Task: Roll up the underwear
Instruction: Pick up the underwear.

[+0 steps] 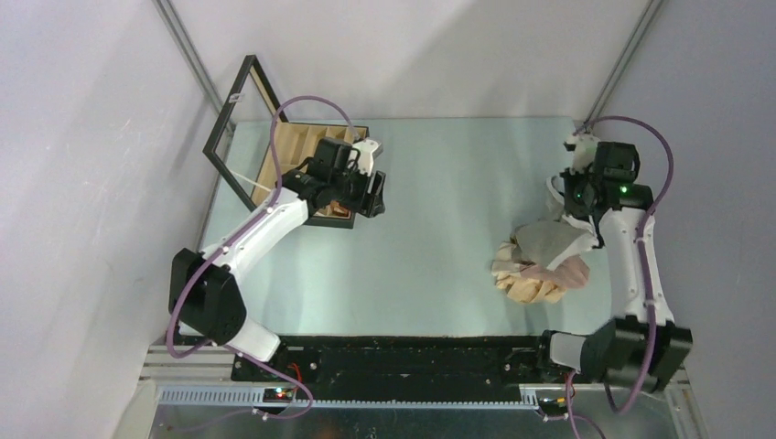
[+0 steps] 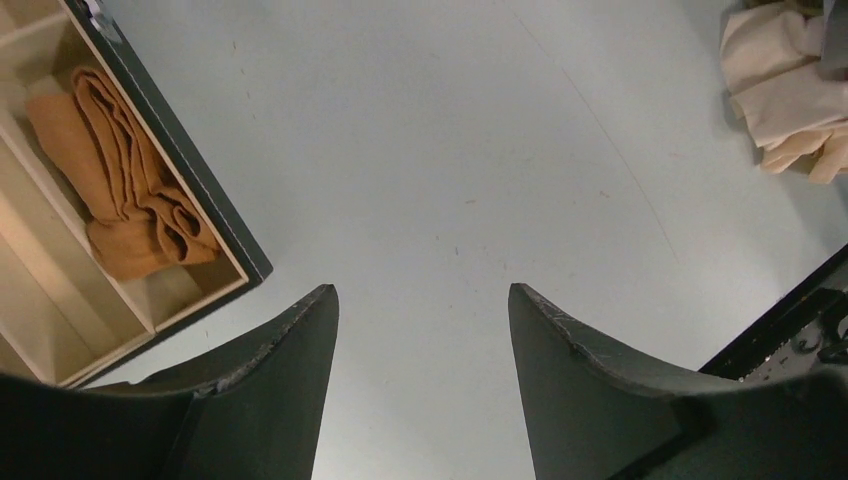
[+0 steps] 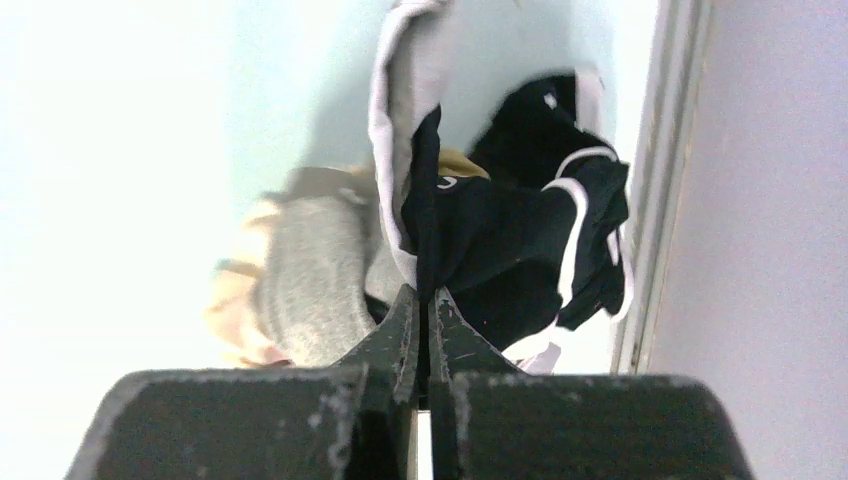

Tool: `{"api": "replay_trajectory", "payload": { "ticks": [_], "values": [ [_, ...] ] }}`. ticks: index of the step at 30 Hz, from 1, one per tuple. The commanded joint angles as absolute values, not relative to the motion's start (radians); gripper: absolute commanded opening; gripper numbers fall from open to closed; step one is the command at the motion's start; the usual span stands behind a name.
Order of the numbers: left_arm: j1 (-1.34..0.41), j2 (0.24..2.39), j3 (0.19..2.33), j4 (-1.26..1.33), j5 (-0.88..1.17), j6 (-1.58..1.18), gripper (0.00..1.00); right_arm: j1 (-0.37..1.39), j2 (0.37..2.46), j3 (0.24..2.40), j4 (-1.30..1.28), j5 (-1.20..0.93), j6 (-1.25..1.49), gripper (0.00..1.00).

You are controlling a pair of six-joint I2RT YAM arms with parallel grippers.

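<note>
My right gripper (image 3: 425, 296) is shut on the black underwear with white trim (image 3: 505, 235), pinching an edge of it so that it hangs off the table by the right wall. A pale grey cloth band (image 3: 400, 90) hangs alongside it. Below lies a pile with grey underwear (image 1: 552, 240), beige underwear (image 1: 518, 279) and pale pink underwear (image 1: 573, 272). The rust-brown underwear (image 2: 130, 200) lies rolled in a compartment of the wooden box (image 2: 195, 175). My left gripper (image 2: 420, 295) hovers open beside that box, with only bare table between its fingers.
The black-framed box (image 1: 302, 146) stands at the back left with its lid (image 1: 240, 110) raised. A wall and a metal rail (image 3: 665, 170) run close along the right side of the pile. The arms' base rail (image 1: 403, 357) lines the near edge.
</note>
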State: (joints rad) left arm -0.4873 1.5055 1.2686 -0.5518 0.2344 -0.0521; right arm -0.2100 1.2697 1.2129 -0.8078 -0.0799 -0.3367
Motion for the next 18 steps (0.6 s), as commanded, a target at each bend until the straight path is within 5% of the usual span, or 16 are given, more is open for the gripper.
{"api": "replay_trajectory", "payload": {
  "ticks": [1,9,13,14,15,18],
  "values": [
    [-0.486,1.537,1.356,-0.544,0.230,-0.031,0.68,-0.079,1.143,1.283,-0.917,-0.117,-0.311,0.00],
    [-0.487,1.569,1.396,-0.554,0.258,-0.036,0.68,-0.045,1.140,1.284,-0.922,-0.172,-0.313,0.00],
    [-0.491,1.564,1.379,-0.551,0.261,-0.029,0.68,-0.187,1.179,1.275,-0.933,-0.205,-0.292,0.00],
    [-0.493,1.564,1.376,-0.550,0.262,-0.026,0.68,-0.215,1.202,1.258,-0.936,-0.202,-0.295,0.03],
    [-0.493,1.563,1.370,-0.549,0.262,-0.025,0.68,-0.265,1.217,1.233,-0.939,-0.184,-0.302,0.18],
    [-0.497,1.560,1.366,-0.552,0.265,-0.024,0.68,-0.351,1.293,1.200,-0.969,-0.171,-0.335,0.42]
  ]
}}
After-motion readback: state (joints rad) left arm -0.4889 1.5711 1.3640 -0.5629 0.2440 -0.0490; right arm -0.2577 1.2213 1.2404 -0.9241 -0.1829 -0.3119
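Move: The right hand already has a raised fold of black cloth pinched, with the grey underwear's pale band running up beside it. The bulk of the grey underwear lies about 14 cm below, some 6 cm back and 5 cm left. The black underwear's bulk is about 3 cm right and 2 cm ahead. The beige cloth is roughly 14 cm back and 10 cm left. From the left hand the grey underwear is about 44 cm right and 7 cm back. Leftward and up in a quick flick, the right hand swings the pinched cloth about 7 cm left and 5 cm up over the grey underwear, drawing slightly back and turning some 10 degrees counter-clockwise. It then sinks about 4 cm and swings back right nearly as far, and the shut fingers begin to open above the black cloth. The empty left hand eases about 2 cm forward. ##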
